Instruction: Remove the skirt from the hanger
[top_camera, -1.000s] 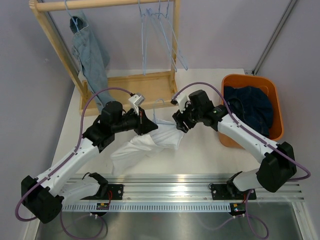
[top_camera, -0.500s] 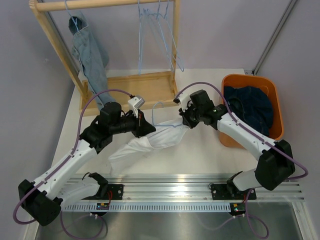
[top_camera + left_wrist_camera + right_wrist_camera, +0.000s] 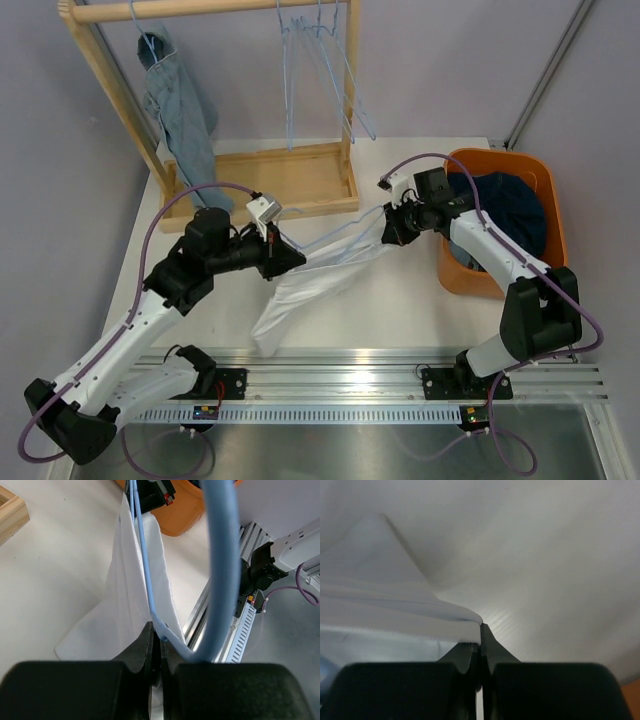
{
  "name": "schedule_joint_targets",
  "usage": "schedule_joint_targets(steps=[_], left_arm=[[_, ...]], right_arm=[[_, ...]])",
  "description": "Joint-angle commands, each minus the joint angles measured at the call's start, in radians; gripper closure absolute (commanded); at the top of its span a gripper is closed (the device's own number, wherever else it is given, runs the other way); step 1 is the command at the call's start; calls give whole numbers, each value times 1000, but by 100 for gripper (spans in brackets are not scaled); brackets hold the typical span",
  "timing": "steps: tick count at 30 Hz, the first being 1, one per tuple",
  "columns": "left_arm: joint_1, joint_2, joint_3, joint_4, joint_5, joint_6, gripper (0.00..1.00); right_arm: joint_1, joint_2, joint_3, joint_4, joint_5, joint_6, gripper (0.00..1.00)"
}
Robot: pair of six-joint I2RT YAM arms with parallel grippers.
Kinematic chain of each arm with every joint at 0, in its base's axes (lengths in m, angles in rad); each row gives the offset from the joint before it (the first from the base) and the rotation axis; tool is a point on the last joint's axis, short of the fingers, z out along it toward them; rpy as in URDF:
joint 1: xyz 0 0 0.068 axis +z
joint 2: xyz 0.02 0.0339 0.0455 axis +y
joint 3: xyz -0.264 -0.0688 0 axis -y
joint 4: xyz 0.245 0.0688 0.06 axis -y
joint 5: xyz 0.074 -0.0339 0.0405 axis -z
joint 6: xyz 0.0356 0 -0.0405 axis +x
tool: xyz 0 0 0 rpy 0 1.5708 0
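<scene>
The white skirt (image 3: 318, 275) is stretched in the air between my two grippers, and its loose end droops to the table near the rail. A light blue wire hanger (image 3: 340, 232) runs along the skirt's upper edge. My left gripper (image 3: 292, 259) is shut on the hanger's wire at the left end. In the left wrist view the hanger (image 3: 142, 555) leads away from the left gripper (image 3: 160, 639), with the skirt (image 3: 120, 610) draped beside it. My right gripper (image 3: 388, 228) is shut on the skirt's edge beside the basket. The right wrist view shows the skirt (image 3: 395, 615) pinched at the right gripper (image 3: 480, 630).
A wooden rack (image 3: 300, 180) stands at the back left. On it hang a denim garment (image 3: 185, 120) and several bare blue hangers (image 3: 320, 60). An orange basket (image 3: 555, 215) of dark blue clothes sits at the right. A metal rail (image 3: 350, 385) crosses the near edge.
My right gripper has shut on the skirt and pulled right toward the basket. That drew the bunched skirt out taut. The left gripper shifted slightly left, still holding the hanger.
</scene>
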Motion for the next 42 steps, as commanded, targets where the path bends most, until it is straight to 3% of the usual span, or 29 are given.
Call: schedule_joint_targets(steps=[1,2,5,15,16,17,18,27,35,39,42], left_arm=[[7,-56,22,29,32,-64,100],[6,-56,14,49,20,-81,100],[7,-50,-39,151,-55,-167,100],[3,76,-142,561,-170,-414,100],[2,84,-145,589,-184,-443,100],[2,102,-148,637,-211,-459,100],[2,115,-151,659,-221,-473,100],[2,164,-107,627,-209,-424,100],[3,127,-145,659,-193,-384,100],[2,147,-145,664,-184,-362,100],[2,182,-121,629,-121,-298,100]], right_arm=[[-60,-3,34,-89,-114,-135,100],[-58,-4,39,-111,-234,-153,100],[-60,-29,43,-154,-374,-213,96],[-58,-86,36,-178,-433,-307,74],[-61,-84,34,-171,-427,-298,71],[-60,-84,28,-142,-410,-267,57],[-60,-86,27,-128,-395,-255,54],[-176,-64,140,-167,-267,-242,32],[-347,11,281,-218,-239,-223,24],[-376,-20,324,-273,-362,-308,22],[-374,-76,343,-433,-674,-581,16]])
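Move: Between the two hands the white skirt hangs slantwise: its middle is about 17 cm left of and 10 cm back from the right hand, which pinches its right-hand edge, and 5 cm below. Seen from the left hand, holding the hanger near its hook, it is some 5 cm right, 5 cm back and 16 cm down. The hanger's free end lies roughly 3 cm left and 6 cm ahead of the right hand, 6 cm higher; the orange basket's middle is 23 cm right and 5 cm ahead, 6 cm lower. Drawing back about 3.5 cm while its wrist twists, the right hand opens and lets go of the skirt's edge, then backs off right, up and forward towards the basket, ending some 10 cm higher and empty. The left keeps its grip on the hanger, dips slightly, then carries it forward about 7 cm and a little right, swinging its free end forward and up. ##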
